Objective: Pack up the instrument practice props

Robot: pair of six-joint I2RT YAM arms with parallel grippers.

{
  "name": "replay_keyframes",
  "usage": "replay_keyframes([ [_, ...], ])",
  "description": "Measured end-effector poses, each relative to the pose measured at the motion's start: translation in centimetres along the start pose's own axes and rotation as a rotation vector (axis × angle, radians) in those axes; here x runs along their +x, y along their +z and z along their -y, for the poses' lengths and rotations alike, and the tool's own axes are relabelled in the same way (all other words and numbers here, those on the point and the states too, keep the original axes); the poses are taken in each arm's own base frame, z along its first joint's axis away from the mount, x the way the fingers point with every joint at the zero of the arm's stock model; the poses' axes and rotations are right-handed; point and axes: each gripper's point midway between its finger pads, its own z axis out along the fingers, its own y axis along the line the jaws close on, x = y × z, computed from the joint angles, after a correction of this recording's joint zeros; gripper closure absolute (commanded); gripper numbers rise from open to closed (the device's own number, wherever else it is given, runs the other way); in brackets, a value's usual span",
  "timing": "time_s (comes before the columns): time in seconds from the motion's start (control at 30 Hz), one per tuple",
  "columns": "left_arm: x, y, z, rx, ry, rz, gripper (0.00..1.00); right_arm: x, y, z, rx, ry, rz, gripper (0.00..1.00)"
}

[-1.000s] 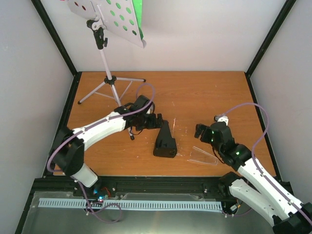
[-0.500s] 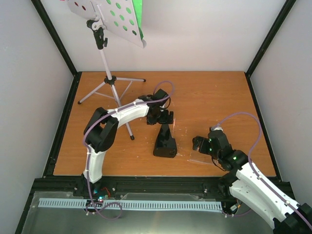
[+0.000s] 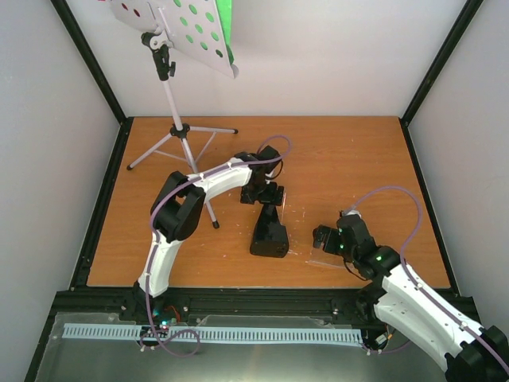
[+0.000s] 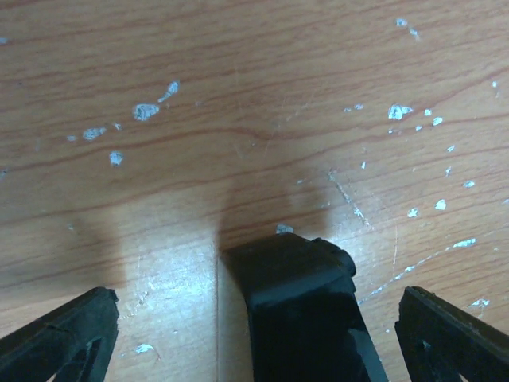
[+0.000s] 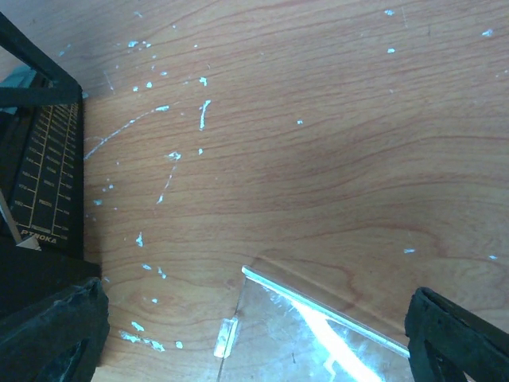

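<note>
The black pyramid metronome (image 3: 269,231) lies on the wooden table (image 3: 358,159), cover off. My left gripper (image 3: 266,193) is open at its narrow far end, and the tip of the metronome (image 4: 298,302) sits between the wide-apart fingers (image 4: 56,342) without touching them. The clear plastic cover (image 3: 330,255) lies flat to the metronome's right. My right gripper (image 3: 328,237) hovers open over the clear cover (image 5: 318,334), empty. The music stand (image 3: 175,32) stands on its tripod at the back left with a green sheet (image 3: 225,20) on its desk.
The stand's thin silver legs (image 3: 183,147) spread behind and beneath my left arm. Black frame posts and white walls close in the table on three sides. In the right wrist view the metronome's scale face (image 5: 40,183) is at the left edge.
My left arm came lower at the metronome's narrow far end, jaws starting to close. My right gripper came nearer and lower, over the clear cover.
</note>
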Motion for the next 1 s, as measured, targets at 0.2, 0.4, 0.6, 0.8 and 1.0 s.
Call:
replay_keyframes([
  [0.2,-0.2,-0.2,0.0,-0.015,0.027,-0.013,0.25,0.4,0.7,0.3,0.021,-0.002,-0.024,0.00],
  [0.4,0.3,0.4,-0.1,-0.025,0.037,-0.039,0.24,1.0,1.1,0.7,0.029,0.006,-0.034,0.00],
  [0.6,0.5,1.2,0.2,-0.046,0.070,-0.064,0.37,1.0,1.0,0.8,0.020,0.022,-0.014,0.00],
  [0.8,1.0,1.3,0.0,-0.086,0.095,-0.073,0.55,0.8,0.8,0.9,0.018,0.032,0.002,0.00],
  [1.0,1.2,0.4,0.0,-0.101,0.109,-0.047,0.62,0.9,0.9,1.1,0.028,0.029,-0.001,0.00],
])
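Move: The black metronome lies on its side or back with its narrow end just beneath and between the left hand's open fingers. Its middle is about 9 cm back from that hand and 1 cm to its right, at roughly the same height. The clear cover is some 17 cm back and 20 cm right; the music stand's near foot is 8 cm back and 14 cm left. From the right hand the clear cover lies about 3 cm back, 3 cm right and 6 cm below, with the metronome 15 cm left and 3 cm ahead. The metronome's narrow end gets pinched from both sides as the left fingers close from wide open to under half. Meanwhile that hand settles about 1.5 cm, eases roughly 1 cm back and rolls slightly left side up with a small clockwise turn, then starts rising by about 1 cm. The right hand, fingers wide open, sinks some 1.5 cm over the clear cover and stops. ##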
